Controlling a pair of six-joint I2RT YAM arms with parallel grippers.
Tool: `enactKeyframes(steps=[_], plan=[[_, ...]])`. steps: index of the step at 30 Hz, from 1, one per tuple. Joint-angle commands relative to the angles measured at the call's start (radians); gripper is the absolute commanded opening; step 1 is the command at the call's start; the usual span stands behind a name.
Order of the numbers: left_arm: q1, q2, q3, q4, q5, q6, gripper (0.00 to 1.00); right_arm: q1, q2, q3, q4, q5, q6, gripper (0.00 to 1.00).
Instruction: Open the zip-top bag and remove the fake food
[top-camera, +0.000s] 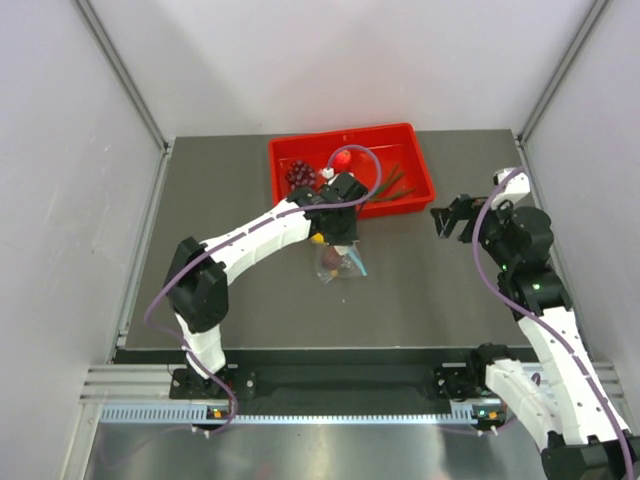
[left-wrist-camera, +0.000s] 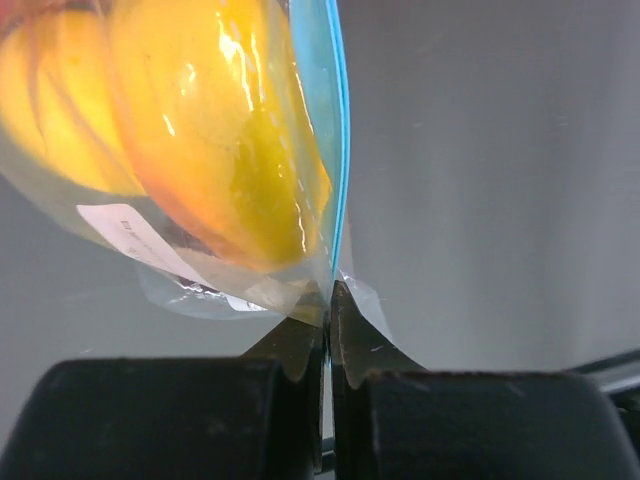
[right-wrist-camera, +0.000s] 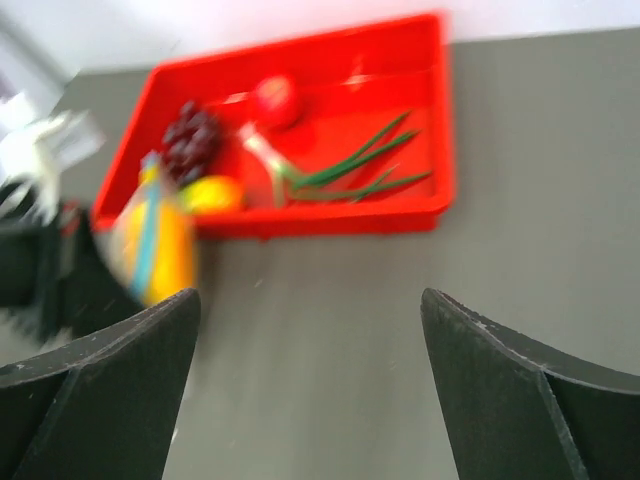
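The zip-top bag fills the upper left of the left wrist view, clear and crinkly, with a teal zip strip and a white label. Inside it sit yellow-orange pieces of fake food. My left gripper is shut on the bag's lower edge, right by the strip. From above, the bag sits just in front of the left gripper, with a dark maroon piece showing inside. My right gripper is open and empty, well right of the bag; its fingertips frame bare table.
A red tray stands behind the bag and holds a purple grape bunch, a red ball and green stalks. A small yellow piece shows beside the left gripper. Grey walls close in both sides.
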Motion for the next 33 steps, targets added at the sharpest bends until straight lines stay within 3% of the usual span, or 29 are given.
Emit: enactKeyframes(steps=[1,10,18,33], plan=[[-0.002,0.000,0.030,0.128,0.105,-0.115,0.00,0.055,-0.001,-0.013,0.030,-0.196,0.000,0.90],[0.004,-0.015,-0.008,0.226,0.233,-0.211,0.00,0.376,0.131,0.025,0.016,-0.106,-0.122,0.89],[0.014,-0.020,-0.026,0.259,0.289,-0.235,0.00,0.482,0.195,-0.038,0.051,-0.018,-0.177,0.85],[0.026,-0.063,-0.085,0.297,0.340,-0.275,0.00,0.575,0.364,-0.058,0.076,0.143,-0.240,0.60]])
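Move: The bag's blue zip hangs from the left hand's shut fingers. Its free lower stretch is about 20 cm to the right hand's left, 3 cm back and 15 cm below; the yellow fruit in the bag is some 5 cm farther left and 5 cm farther out than that stretch. The red tray's middle is about 26 cm ahead of the right hand, 20 cm left and 25 cm below. From the left hand, the right gripper is roughly 22 cm right, 15 cm up and 1 cm back. The hanging bag, still pinched by its zip, is carried about 6 cm right towards the right gripper while the left wrist rolls some 20 degrees, its left side dipping. The right hand sweeps about 15 cm left, then mostly sinks, 13 cm in all, drawing back slightly and turning some 30 degrees counter-clockwise, its fingers narrowing partway astride the zip's free end. ##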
